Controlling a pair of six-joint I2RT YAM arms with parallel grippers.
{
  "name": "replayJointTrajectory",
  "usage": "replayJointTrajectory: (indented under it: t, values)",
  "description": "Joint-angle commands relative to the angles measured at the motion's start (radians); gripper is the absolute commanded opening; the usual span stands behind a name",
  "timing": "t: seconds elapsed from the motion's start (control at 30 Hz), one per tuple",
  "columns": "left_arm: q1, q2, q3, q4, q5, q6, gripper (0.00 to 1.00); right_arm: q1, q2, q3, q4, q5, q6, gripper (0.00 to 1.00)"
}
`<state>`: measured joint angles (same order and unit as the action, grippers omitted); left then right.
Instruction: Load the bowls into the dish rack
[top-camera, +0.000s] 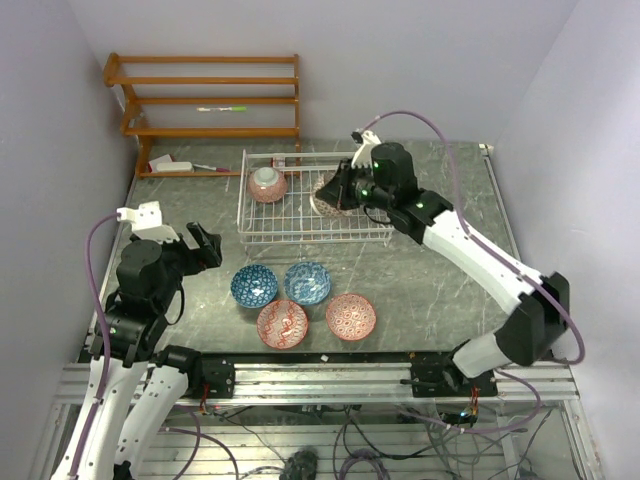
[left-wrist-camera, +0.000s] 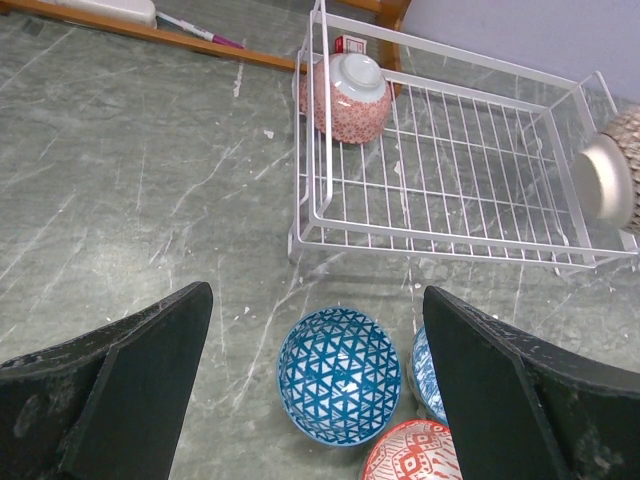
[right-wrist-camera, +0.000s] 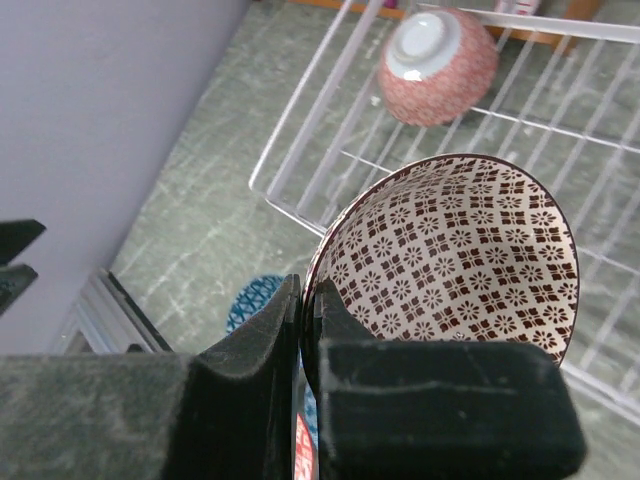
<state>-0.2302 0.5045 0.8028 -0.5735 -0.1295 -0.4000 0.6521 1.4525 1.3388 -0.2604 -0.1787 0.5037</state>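
Note:
The white wire dish rack (top-camera: 310, 237) stands at the back middle of the table. A pinkish bowl (top-camera: 267, 184) lies upside down in its left end, foot ring up. My right gripper (right-wrist-camera: 308, 300) is shut on the rim of a dark-and-white patterned bowl (right-wrist-camera: 460, 255), held tilted on edge over the rack's middle (top-camera: 328, 193). Two blue bowls (top-camera: 254, 286) (top-camera: 307, 282) and two red bowls (top-camera: 283, 323) (top-camera: 351, 316) sit upright on the table in front of the rack. My left gripper (left-wrist-camera: 315, 292) hangs open to the left of the left blue bowl (left-wrist-camera: 338, 374), holding nothing.
An orange-brown wooden shelf (top-camera: 210, 100) stands at the back left, with a pen and a white object (top-camera: 170, 165) on it. A small red-and-white box (left-wrist-camera: 350, 44) sits behind the rack. Walls close in on both sides.

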Motion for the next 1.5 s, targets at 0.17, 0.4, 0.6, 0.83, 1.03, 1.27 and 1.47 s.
replayJointTrajectory:
  t: [0.17,0.4,0.6,0.83,1.03,1.27,1.47]
  values:
    - [0.012,-0.012,-0.009,0.017,-0.008,0.001,0.98,-0.006,0.237,0.136,0.402,-0.231,0.164,0.0]
    - [0.012,-0.009,-0.01,0.014,-0.011,0.001,0.98,-0.011,0.45,0.151,0.658,-0.322,0.324,0.0]
    - [0.012,-0.006,-0.01,0.014,-0.009,0.001,0.98,-0.031,0.588,0.155,0.838,-0.362,0.468,0.0]
    - [0.012,-0.005,-0.01,0.015,-0.007,0.003,0.98,-0.048,0.682,0.131,0.972,-0.393,0.577,0.0]
    - [0.012,-0.009,-0.01,0.014,-0.01,0.003,0.98,-0.078,0.774,0.11,1.092,-0.432,0.706,0.0]
    - [0.012,-0.002,-0.008,0.013,-0.009,0.004,0.98,-0.095,0.826,0.09,1.106,-0.442,0.759,0.0]
    - [0.012,-0.004,-0.01,0.014,-0.015,0.003,0.98,-0.12,0.812,0.044,1.066,-0.41,0.751,0.0]
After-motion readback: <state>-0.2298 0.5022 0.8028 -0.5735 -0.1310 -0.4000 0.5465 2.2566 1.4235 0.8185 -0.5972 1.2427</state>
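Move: The right hand already pinches the tan bowl by its rim; its place in the dish rack, beside the pink bowl, lies about 10 cm ahead, 16 cm left and 18 cm down. The pink bowl stands some 16 cm ahead and 19 cm left; the light blue bowl, about 8 cm back and 11 cm left, 25 cm lower. From the idle left hand that rack place is about 20 cm ahead, 15 cm right, 17 cm down. The right hand carries the tan bowl down, forward and left, some 11 cm each, towards the pink bowl. ##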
